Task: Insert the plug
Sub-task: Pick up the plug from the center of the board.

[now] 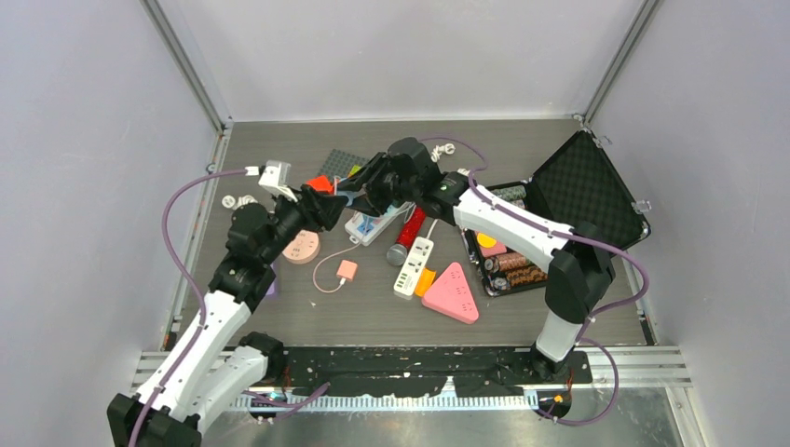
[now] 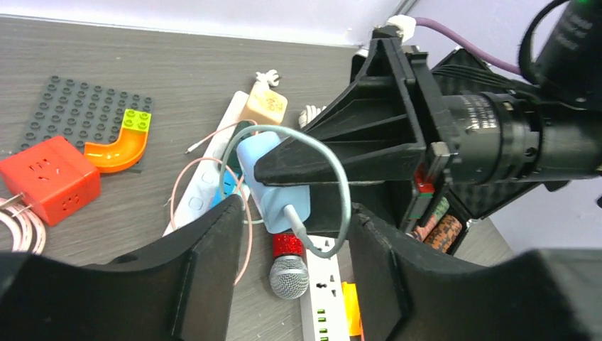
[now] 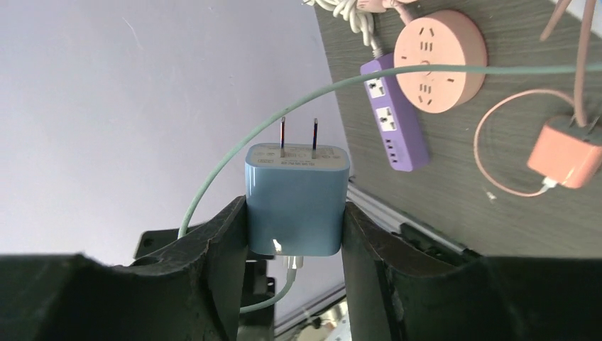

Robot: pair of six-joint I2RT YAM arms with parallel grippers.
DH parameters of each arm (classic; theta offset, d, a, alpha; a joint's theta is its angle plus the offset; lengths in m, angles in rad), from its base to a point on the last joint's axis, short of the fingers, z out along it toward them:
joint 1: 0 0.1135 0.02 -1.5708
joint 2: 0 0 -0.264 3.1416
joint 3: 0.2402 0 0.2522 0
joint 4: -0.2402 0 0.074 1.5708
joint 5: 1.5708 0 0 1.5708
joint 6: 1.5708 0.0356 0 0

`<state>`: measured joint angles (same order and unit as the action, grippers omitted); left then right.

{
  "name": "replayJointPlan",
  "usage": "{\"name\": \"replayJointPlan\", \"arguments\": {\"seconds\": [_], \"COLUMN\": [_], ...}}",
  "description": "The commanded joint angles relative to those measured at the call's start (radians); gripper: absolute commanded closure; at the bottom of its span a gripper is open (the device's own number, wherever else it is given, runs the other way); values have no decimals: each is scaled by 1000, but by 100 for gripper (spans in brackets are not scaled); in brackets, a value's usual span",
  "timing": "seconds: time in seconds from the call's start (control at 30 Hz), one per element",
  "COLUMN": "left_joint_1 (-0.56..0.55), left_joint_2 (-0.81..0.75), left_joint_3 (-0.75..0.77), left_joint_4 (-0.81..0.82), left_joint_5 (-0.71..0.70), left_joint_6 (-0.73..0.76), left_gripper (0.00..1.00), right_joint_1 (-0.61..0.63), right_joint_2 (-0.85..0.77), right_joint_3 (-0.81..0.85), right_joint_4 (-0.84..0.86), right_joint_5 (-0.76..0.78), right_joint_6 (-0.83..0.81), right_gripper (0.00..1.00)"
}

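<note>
The plug [image 3: 297,199] is a light blue charger block with two metal prongs and a pale green cable. My right gripper [image 3: 294,210] is shut on its sides, prongs pointing away from the wrist. In the top view the right gripper [image 1: 361,191] holds it above the table's middle, facing my left gripper [image 1: 323,207]. Seen from the left wrist, the plug [image 2: 273,181] hangs just ahead of the left gripper [image 2: 294,241]. That gripper is open, its fingers [image 2: 206,263] apart on either side of the plug's cable end without touching it.
Under the grippers lie a white power strip [image 1: 373,226] with blue sockets, a red microphone [image 1: 407,233] and a second white strip [image 1: 415,265]. Around them are a round pink socket [image 1: 301,248], purple strip [image 3: 395,114], pink charger [image 1: 347,271], pink triangular socket [image 1: 454,291], red cube [image 2: 46,177] and open black case [image 1: 568,200].
</note>
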<state>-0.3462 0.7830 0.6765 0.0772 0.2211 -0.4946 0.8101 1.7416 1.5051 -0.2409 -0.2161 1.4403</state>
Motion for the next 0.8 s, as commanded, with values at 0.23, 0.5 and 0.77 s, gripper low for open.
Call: {"name": "replayJointPlan", "arguments": {"seconds": [0.23, 0.5, 0.77], "left_joint_1": [-52, -65, -77], "left_joint_2": [102, 110, 138], "left_joint_3": [75, 93, 102], "left_joint_4": [-3, -35, -55], "left_joint_5": [-78, -179, -208], "left_joint_6": [-87, -151, -180], "left_gripper": [45, 56, 59], "right_joint_1": [6, 9, 25], "right_joint_2": [-64, -66, -52], "right_joint_3": [7, 0, 25], "right_joint_4": [107, 105, 72], "right_joint_5": [-5, 7, 26], "right_joint_6": [212, 204, 163], "right_gripper": [85, 85, 84]}}
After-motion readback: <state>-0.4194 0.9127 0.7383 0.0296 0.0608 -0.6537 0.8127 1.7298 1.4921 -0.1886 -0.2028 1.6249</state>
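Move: The blue plug, held in the right fingers right at that hand's fingertips, has its cable end turned to the left hand, roughly 4 cm ahead, 3 cm to the right and 2 cm below it. Under the left hand by some 26 cm, the white power strip lies about 7 cm ahead and 8 cm right, the red block 15 cm ahead and 5 cm left, the microphone 4 cm ahead and 16 cm right. Towards the cable end of the blue plug the left hand goes some 3 cm, forward and down with a little to its right, the dip coming early, while it tips down about 10 degrees and its open fingers narrow by about a third around that end. The right hand keeps its pinch on the plug, raising it nearly 2 cm and turning it some 10 degrees, then holds nearly still. ##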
